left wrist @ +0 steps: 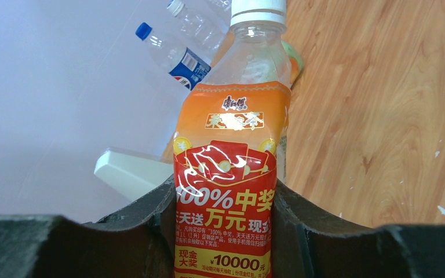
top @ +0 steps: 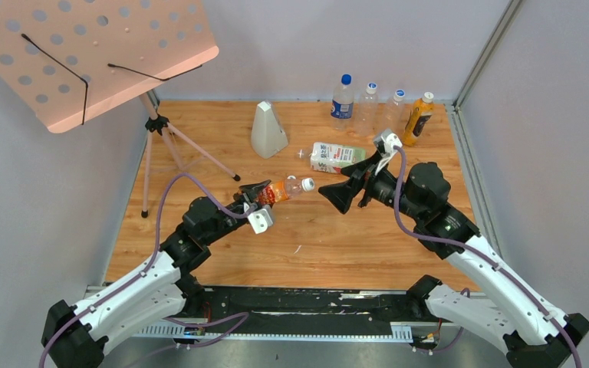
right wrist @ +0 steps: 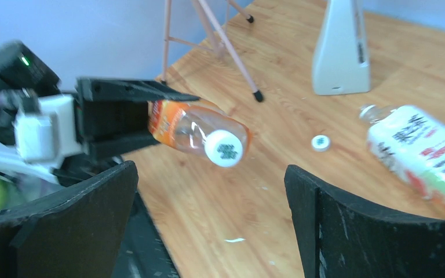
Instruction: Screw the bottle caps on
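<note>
My left gripper [top: 264, 192] [left wrist: 226, 200] is shut on the smaller bottle [top: 282, 188] [left wrist: 227, 174] [right wrist: 179, 124], the clear one with the orange label, and holds it off the table with its neck pointing right. A white cap [top: 307, 184] [left wrist: 258, 11] [right wrist: 225, 148] sits on that neck. Just right of the cap, my right gripper [top: 331, 199] [right wrist: 211, 174] stands open and holds nothing. The larger bottle [top: 339, 157] [right wrist: 423, 153] with the green-white-orange label lies on the table behind. A loose white cap [top: 300, 153] [right wrist: 320, 142] rests by its open neck.
A white cone-shaped object [top: 268, 130] [right wrist: 340, 52] stands at mid-back. A pink perforated stand [top: 84, 54] on tripod legs [top: 176, 149] occupies the back left. Along the back wall stand a blue-labelled bottle [top: 343, 98], two clear bottles [top: 368, 107] and an orange juice bottle [top: 419, 119].
</note>
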`<state>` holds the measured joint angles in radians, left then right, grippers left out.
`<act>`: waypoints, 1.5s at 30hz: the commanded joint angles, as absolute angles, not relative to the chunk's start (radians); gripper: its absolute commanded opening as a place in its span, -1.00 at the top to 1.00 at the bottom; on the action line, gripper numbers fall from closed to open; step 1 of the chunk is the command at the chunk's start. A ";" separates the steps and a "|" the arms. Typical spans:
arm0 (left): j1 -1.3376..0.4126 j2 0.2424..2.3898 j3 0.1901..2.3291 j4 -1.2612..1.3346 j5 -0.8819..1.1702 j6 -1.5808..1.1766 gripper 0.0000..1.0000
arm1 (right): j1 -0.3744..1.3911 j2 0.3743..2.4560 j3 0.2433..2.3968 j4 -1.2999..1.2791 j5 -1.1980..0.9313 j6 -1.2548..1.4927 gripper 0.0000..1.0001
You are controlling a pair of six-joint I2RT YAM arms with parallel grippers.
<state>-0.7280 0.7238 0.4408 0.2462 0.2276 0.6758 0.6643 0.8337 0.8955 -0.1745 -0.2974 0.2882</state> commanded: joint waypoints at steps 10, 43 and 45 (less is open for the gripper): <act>-0.726 0.809 0.632 0.075 0.433 0.483 1.00 | 0.660 0.767 0.861 -0.280 -0.419 -0.281 -0.99; -0.694 0.837 0.670 0.048 0.691 0.436 1.00 | 0.661 0.833 0.908 -0.317 -0.705 -0.431 0.08; -0.694 0.838 0.670 0.048 0.697 0.434 1.00 | 0.661 0.846 0.911 -0.323 -0.713 -0.434 0.14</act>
<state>-0.6960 0.8356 0.6277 0.0246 0.6525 0.4507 0.6643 0.8272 0.8631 -0.3279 -0.6689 -0.4088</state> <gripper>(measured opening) 0.509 0.457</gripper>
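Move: The white bottle cap, already sitting on the orange bottle held by the left gripper, is about 3 cm ahead of the open right gripper, 6 cm to its left and 6 cm lower. From the left gripper that cap lies roughly 11 cm to the right, 1 cm ahead and 2 cm higher. On the table some 30 cm below the right gripper, the loose cap lies about 20 cm ahead and 10 cm left, and the juice bottle 28 cm ahead and 5 cm right. Bring the right gripper back and down about 4 cm each way, rolling it and swinging it counter-clockwise, and narrow its fingers from wide open to roughly half around the bottle cap. Meanwhile draw the left gripper back some 5 cm and to the right, keeping its hold on the orange bottle as it turns about 20 degrees clockwise and tips down. ##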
